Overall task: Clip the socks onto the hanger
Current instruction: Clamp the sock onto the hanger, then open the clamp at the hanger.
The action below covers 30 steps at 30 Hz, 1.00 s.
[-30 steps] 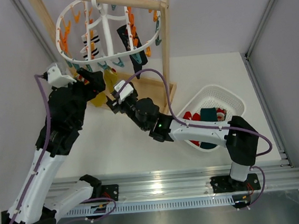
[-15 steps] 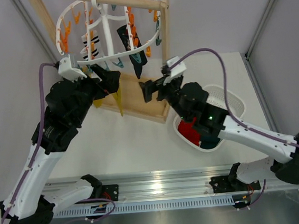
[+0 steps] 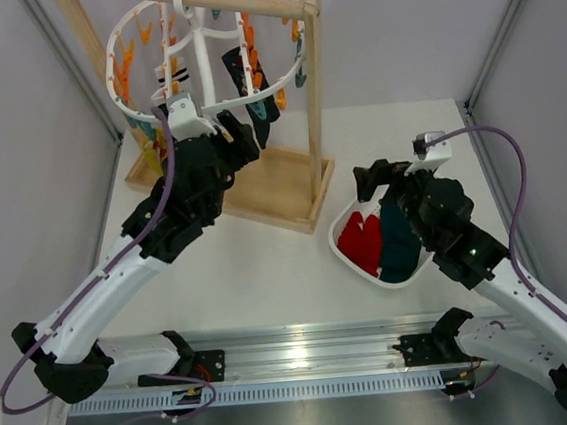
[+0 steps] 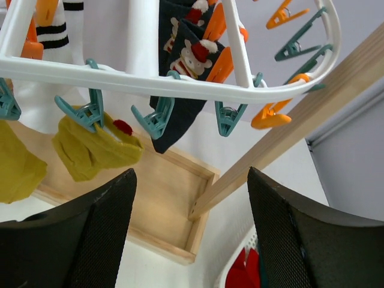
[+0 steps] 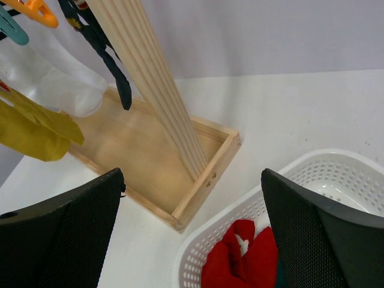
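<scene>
The white oval hanger hangs from the wooden rack, with orange and teal pegs. The left wrist view shows its ring with yellow socks held by teal pegs, a navy patterned sock and a white black-striped sock clipped on. My left gripper is open and empty just below the ring's front edge. My right gripper is open and empty above the basket's left side. A red sock and a teal sock lie in the basket; the red one also shows in the right wrist view.
The white perforated basket sits right of the rack, partly under my right arm. The wooden rack's tray base and upright post stand between the arms. Metal frame rails run along both sides of the table.
My right arm has swung right, away from the rack, to above the basket. My left gripper has moved right along the hanger's front, leaving the yellow sock hanging.
</scene>
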Each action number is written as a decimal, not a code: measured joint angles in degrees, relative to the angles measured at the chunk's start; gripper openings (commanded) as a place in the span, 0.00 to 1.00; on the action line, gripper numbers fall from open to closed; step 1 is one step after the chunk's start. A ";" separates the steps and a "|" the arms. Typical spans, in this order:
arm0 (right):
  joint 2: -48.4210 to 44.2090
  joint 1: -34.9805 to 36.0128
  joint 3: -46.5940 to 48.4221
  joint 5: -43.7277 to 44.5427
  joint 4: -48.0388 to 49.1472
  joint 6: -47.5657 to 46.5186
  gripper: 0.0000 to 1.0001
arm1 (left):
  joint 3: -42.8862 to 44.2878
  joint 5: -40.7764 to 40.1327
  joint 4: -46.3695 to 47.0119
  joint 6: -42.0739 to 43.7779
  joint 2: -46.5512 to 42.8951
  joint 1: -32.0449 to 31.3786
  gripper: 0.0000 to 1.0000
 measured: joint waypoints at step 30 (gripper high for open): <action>-6.67 -13.42 -5.31 -16.68 -0.26 5.33 0.99 | 4.59 -15.65 6.64 6.95 14.67 2.38 0.75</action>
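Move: The teal clip I am after hangs on the near rim of the hanger, about 10 cm ahead of my left hand, 3 cm to its left and 3 cm below. The clip by the yellow sock is some 6 cm farther left along the rim; another empty teal clip is about 7 cm to the right of mine, with the dark sock behind, 17 cm ahead of my hand. From my right hand, the red sock in the basket lies roughly 2 cm ahead, 4 cm right and 26 cm below, the green one 8 cm beyond it to the right. I reach my left hand forward about 6 cm towards the empty teal clip at the hanger's near rim, sinking some 3 cm late and early alike, while the wrist turns counter-clockwise and its left side rises; the fingers stay open, one to each side of the line to the clip. My right hand, open and empty, eases 3 cm to the right above the basket and stops. ##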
